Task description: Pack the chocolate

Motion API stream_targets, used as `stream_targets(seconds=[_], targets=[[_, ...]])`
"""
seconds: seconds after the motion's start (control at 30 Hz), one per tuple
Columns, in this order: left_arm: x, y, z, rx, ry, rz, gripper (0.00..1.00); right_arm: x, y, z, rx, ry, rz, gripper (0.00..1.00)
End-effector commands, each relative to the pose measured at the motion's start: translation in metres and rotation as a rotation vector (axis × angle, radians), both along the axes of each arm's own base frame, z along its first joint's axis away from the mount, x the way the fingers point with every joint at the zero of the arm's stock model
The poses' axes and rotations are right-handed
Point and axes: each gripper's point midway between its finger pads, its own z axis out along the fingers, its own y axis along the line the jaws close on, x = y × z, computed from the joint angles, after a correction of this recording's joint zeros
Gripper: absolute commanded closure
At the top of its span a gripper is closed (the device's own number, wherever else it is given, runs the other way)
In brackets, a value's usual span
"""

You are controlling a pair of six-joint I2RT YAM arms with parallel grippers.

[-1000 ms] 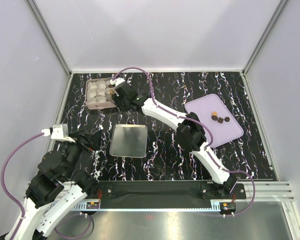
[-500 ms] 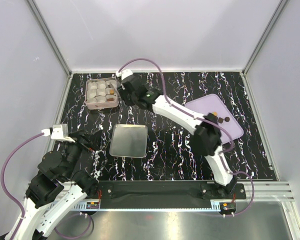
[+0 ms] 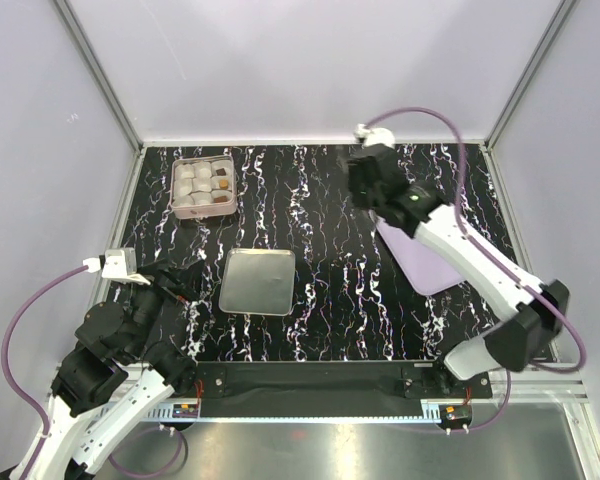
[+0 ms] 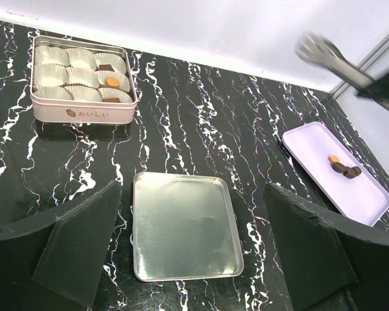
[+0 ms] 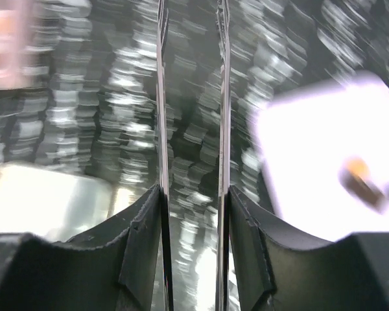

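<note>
Chocolate (image 4: 343, 168) lies on a lilac plate (image 4: 363, 194) at the right: dark lumps and one tan one. The right arm hides them in the top view. More chocolate (image 3: 221, 183) sits in paper cups along the right side of the pink tin (image 4: 84, 115) at the back left. My right gripper (image 3: 367, 190) hangs over the back of the table, left of the plate (image 3: 425, 270). It (image 5: 193, 194) is shut on thin metal tongs (image 5: 221, 97), whose blades stand apart with nothing between them. My left gripper (image 4: 194, 259) is open, high at the front left.
The tin's silver lid (image 3: 258, 282) lies flat at the centre left, just ahead of the left gripper (image 3: 175, 280). Grey walls close the table at the back and both sides. Several white cups (image 3: 190, 185) in the tin hold nothing.
The right arm has swung from over the tin at the back left across to the right, beside the plate, carrying the tongs. The left arm has not moved.
</note>
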Motion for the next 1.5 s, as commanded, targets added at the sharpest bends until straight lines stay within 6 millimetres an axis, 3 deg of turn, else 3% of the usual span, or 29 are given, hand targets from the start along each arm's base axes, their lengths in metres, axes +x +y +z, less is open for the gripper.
stream_targets(seconds=[0.0, 0.07, 0.23, 0.4, 0.67, 0.8, 1.0, 1.47], targets=[[0.003, 0.000, 0.011, -0.023, -0.037, 0.008, 0.01, -0.023, -0.068, -0.029, -0.007, 0.112, -0.184, 0.50], [0.003, 0.000, 0.011, -0.023, -0.037, 0.008, 0.01, -0.031, -0.103, -0.035, -0.002, 0.141, -0.280, 0.50], [0.003, -0.001, 0.011, -0.025, -0.037, 0.007, 0.01, -0.053, -0.154, -0.071, -0.034, 0.258, -0.441, 0.50], [0.002, -0.002, 0.011, -0.028, -0.039, 0.001, 0.01, -0.072, -0.187, -0.098, -0.067, 0.345, -0.545, 0.49], [0.003, -0.005, 0.011, -0.023, -0.038, -0.015, 0.01, -0.079, -0.236, -0.111, 0.020, 0.381, -0.697, 0.49], [0.002, -0.005, 0.012, -0.024, -0.039, -0.016, 0.01, -0.077, -0.249, -0.121, 0.071, 0.396, -0.736, 0.49], [0.003, -0.006, 0.011, -0.021, -0.037, -0.019, 0.01, -0.071, -0.251, -0.137, 0.097, 0.419, -0.749, 0.50], [0.004, -0.005, 0.011, -0.019, -0.035, -0.013, 0.01, -0.065, -0.256, -0.148, 0.095, 0.413, -0.755, 0.50]])
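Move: The dark square chocolate on the lilac tray lies about 28 cm to the right of my right hand, which holds the tongs, some 2 cm ahead and 27 cm below. The round dark chocolate sits about 3 cm farther right of the square one. The oval dark chocolate is roughly 4 cm left of the square and 1 cm farther out, with the orange chocolate just beyond the oval. From my left hand the square lies about 20 cm ahead, 57 cm right and 27 cm below. Still gripping the half-open tongs, I swing my right hand about 26 cm right and lower it some 15 cm, drawing back a little, from over the middle of the table to the lilac tray. On the way I turn the wrist clockwise about 45 degrees and tip it further down, then ease off with the tong tips over the tray, just short of the chocolates. ##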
